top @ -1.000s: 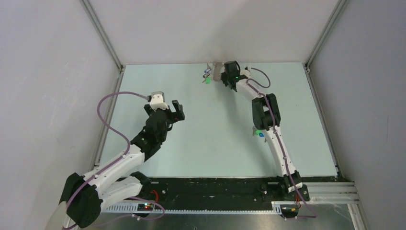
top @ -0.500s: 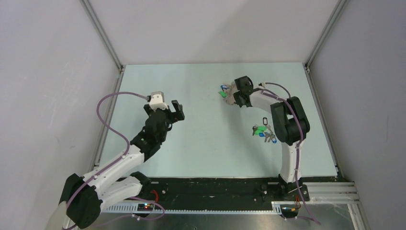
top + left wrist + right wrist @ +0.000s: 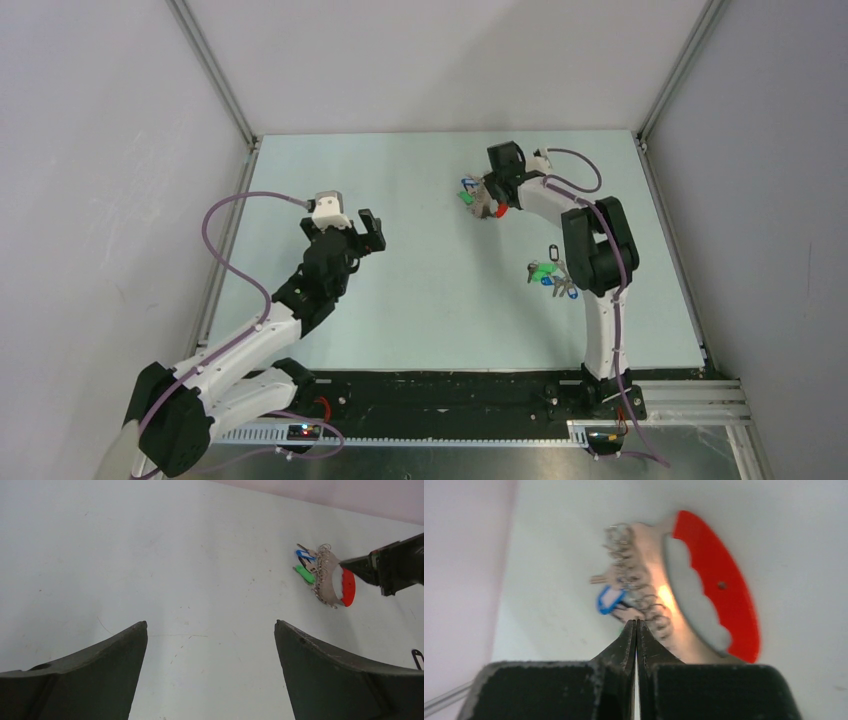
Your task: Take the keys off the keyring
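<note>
The keyring [image 3: 500,210] is a red loop with a beige tag and small silver rings, a little beyond and right of the table's middle. Its keys [image 3: 466,194], one green-headed and one blue-headed, stick out to the left. My right gripper [image 3: 487,200] is shut, its tips empty just above the rings beside the tag. The right wrist view shows the tips [image 3: 636,622] above the coil of rings [image 3: 634,575], the blue key [image 3: 608,600] and the red loop [image 3: 719,585]. My left gripper [image 3: 370,232] is open at the left with nothing between its fingers [image 3: 125,650]; ahead of it lies the keyring [image 3: 335,580].
A second bunch with a black oval clip and green and blue key heads [image 3: 550,272] lies beside the right arm's elbow. Its clip [image 3: 417,655] shows at the left wrist view's right edge. Metal frame posts and grey walls border the table [image 3: 400,300].
The right arm pulled the keyring back from the table's far edge towards the middle, folding its elbow. Over the last half second it rose off the keyring. The left arm stayed still.
</note>
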Controlling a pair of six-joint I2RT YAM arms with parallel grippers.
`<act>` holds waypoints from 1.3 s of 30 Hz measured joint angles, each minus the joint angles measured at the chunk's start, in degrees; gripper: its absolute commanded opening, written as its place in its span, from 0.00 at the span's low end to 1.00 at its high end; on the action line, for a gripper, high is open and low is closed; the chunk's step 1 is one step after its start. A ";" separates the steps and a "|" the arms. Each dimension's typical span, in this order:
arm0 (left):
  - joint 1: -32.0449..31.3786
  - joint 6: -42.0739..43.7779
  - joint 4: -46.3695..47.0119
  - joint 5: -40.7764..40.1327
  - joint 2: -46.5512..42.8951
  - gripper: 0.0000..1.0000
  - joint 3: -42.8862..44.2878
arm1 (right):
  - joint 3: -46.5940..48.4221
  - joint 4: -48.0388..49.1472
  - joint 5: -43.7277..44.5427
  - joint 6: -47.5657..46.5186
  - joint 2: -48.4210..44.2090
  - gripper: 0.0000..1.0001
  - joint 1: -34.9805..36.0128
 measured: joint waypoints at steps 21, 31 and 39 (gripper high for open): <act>0.00 0.02 0.00 1.36 0.11 1.00 0.00 | -18.86 -19.47 -0.11 -1.70 -12.44 0.00 12.35; -2.08 1.75 0.02 8.24 7.02 1.00 2.01 | -39.28 -23.41 -0.50 -11.78 -33.55 0.04 25.59; -4.13 2.16 0.00 14.60 12.68 1.00 5.01 | -41.72 -17.03 0.22 -28.61 -50.69 0.53 21.07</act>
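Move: My right hand, fingers shut, hovers above the keyring, whose middle is about 2 cm to its left, level fore-and-aft and some 7 cm below. Of my right hand, the red grip lies 2 cm back and 2 cm right, the attached green tag 6 cm left and level; the loose keys are about 20 cm back and 10 cm right. From my left hand the keyring is roughly 18 cm ahead, 24 cm right and 19 cm below. I dip my right hand about 6 cm with shut fingers, easing back onto the near part of the keyring's grip opening, and drag it some 27 cm back towards me, then lift 9 cm clear while opening the fingers about halfway; the wrist turns counter-clockwise some 40 degrees. Late on, my open left hand swings right and sinks towards the keyring, turning clockwise. ##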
